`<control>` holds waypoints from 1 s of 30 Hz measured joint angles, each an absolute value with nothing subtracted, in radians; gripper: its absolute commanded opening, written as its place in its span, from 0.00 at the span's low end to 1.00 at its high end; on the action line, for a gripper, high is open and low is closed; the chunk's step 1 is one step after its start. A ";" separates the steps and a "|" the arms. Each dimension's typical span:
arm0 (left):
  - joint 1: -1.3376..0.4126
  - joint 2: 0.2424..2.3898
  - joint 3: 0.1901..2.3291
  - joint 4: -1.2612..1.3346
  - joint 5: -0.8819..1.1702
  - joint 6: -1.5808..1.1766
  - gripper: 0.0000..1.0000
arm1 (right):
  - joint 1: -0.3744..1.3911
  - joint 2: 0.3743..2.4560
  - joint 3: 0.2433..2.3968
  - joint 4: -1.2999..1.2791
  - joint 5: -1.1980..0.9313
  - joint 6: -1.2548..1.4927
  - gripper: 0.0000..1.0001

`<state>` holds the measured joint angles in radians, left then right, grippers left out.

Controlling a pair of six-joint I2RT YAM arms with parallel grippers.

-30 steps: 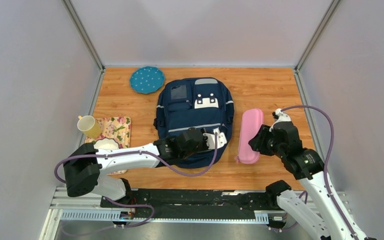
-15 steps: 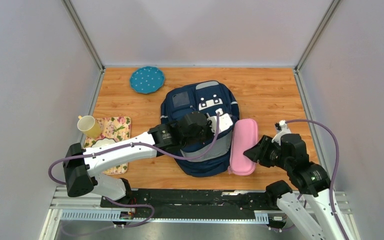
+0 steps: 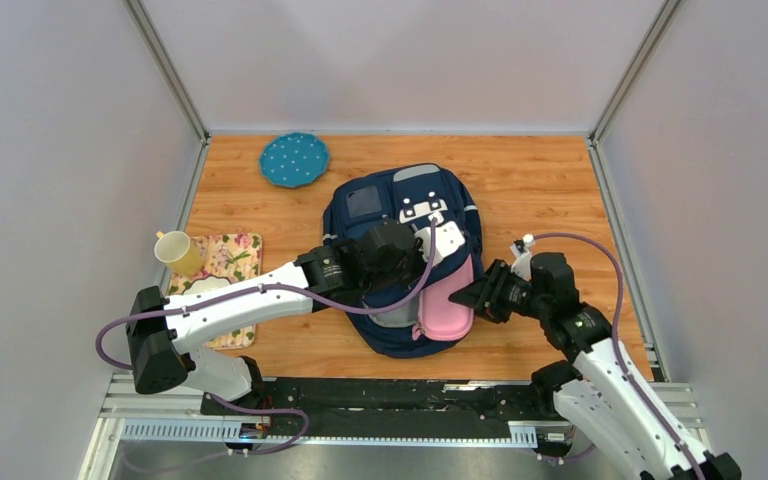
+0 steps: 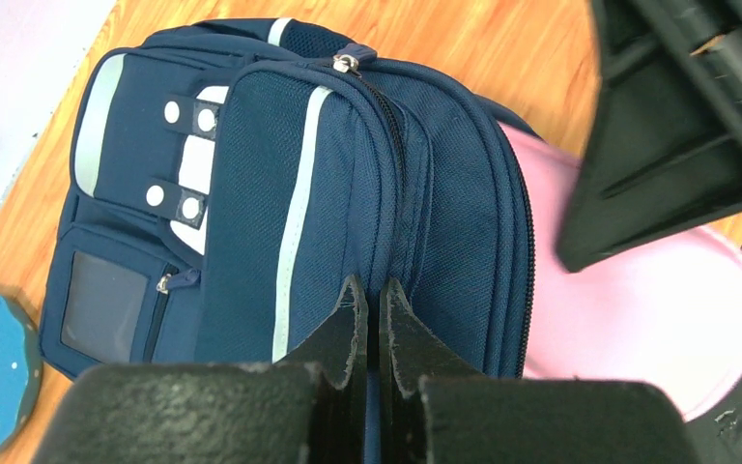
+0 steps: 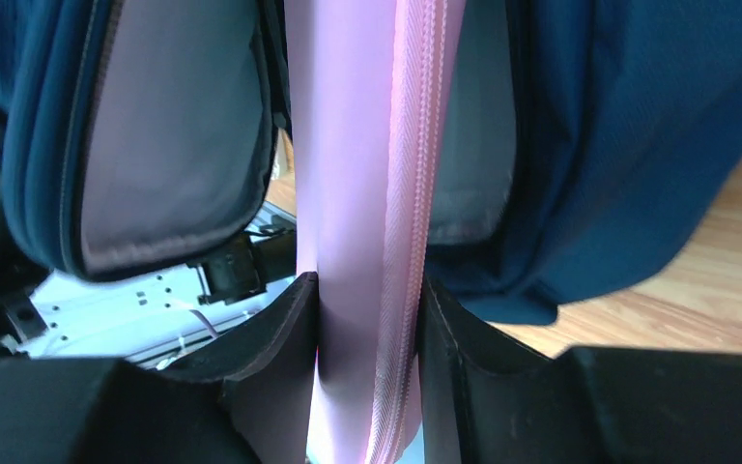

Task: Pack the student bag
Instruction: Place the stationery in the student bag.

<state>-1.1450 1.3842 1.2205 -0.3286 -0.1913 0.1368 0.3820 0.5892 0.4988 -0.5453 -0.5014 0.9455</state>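
Note:
The student bag [image 3: 380,205], a navy backpack with a light-grey stripe, lies mid-table with its front panel raised and its grey lining [image 5: 169,145] showing. My left gripper [image 3: 440,245] is shut on a fold of the bag's navy fabric [image 4: 369,290] and holds the mouth apart. A pink pencil case [image 3: 447,300] is held edge-on, partly inside that opening. My right gripper [image 3: 472,293] is shut on the case's near end, and its fingers [image 5: 280,338] press both sides beside the zip [image 5: 411,193]. The left wrist view shows the pink case [image 4: 638,319] beside the bag [image 4: 280,145].
A blue dotted plate [image 3: 294,159] lies at the back left. A yellow mug [image 3: 176,252] stands on a floral mat [image 3: 232,258] at the left, with a white dish [image 3: 210,288] beside it. Grey walls close in the table on three sides.
My left gripper has lifted the bag's front panel up and back, opening its mouth. My right gripper has carried the pink pencil case leftward from the table into that opening.

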 measured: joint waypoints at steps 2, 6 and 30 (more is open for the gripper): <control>-1.145 1.384 1.221 -0.329 -0.190 0.134 0.00 | 0.393 0.662 0.493 -0.460 -0.506 0.983 0.00; -1.145 1.384 1.222 -0.327 -0.183 0.122 0.00 | 0.422 0.807 0.489 -0.292 -0.479 1.044 0.00; -1.136 1.362 1.163 -0.224 -0.184 0.044 0.00 | 0.752 1.131 0.352 0.393 0.233 1.297 0.84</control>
<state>-1.1362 1.3617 1.1629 -0.2237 -0.1841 0.0441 0.7525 1.1309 0.3519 0.3931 0.2329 1.2968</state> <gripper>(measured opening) 0.029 0.794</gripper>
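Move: The right hand holds the pink pencil case, whose middle sits about 2 cm to its left, at the student bag's near, open side. The bag's middle lies roughly 7 cm ahead, 9 cm left and 7 cm below; the raised flap edge is some 5 cm ahead, 4 cm left and 8 cm above. From the left hand, which holds that edge, the case lies about 6 cm back, 1 cm right and 10 cm below. Still pinching the pencil case, the right hand pushes it under the raised flap into the bag, about 12 cm forward and 8 cm left, sinking some 4 cm while turning about 25 degrees clockwise; then its fingers open wide, let go and start backing out by 2 cm. The left gripper stays nearly in place, keeping its pinch on the flap edge to hold the bag open. ##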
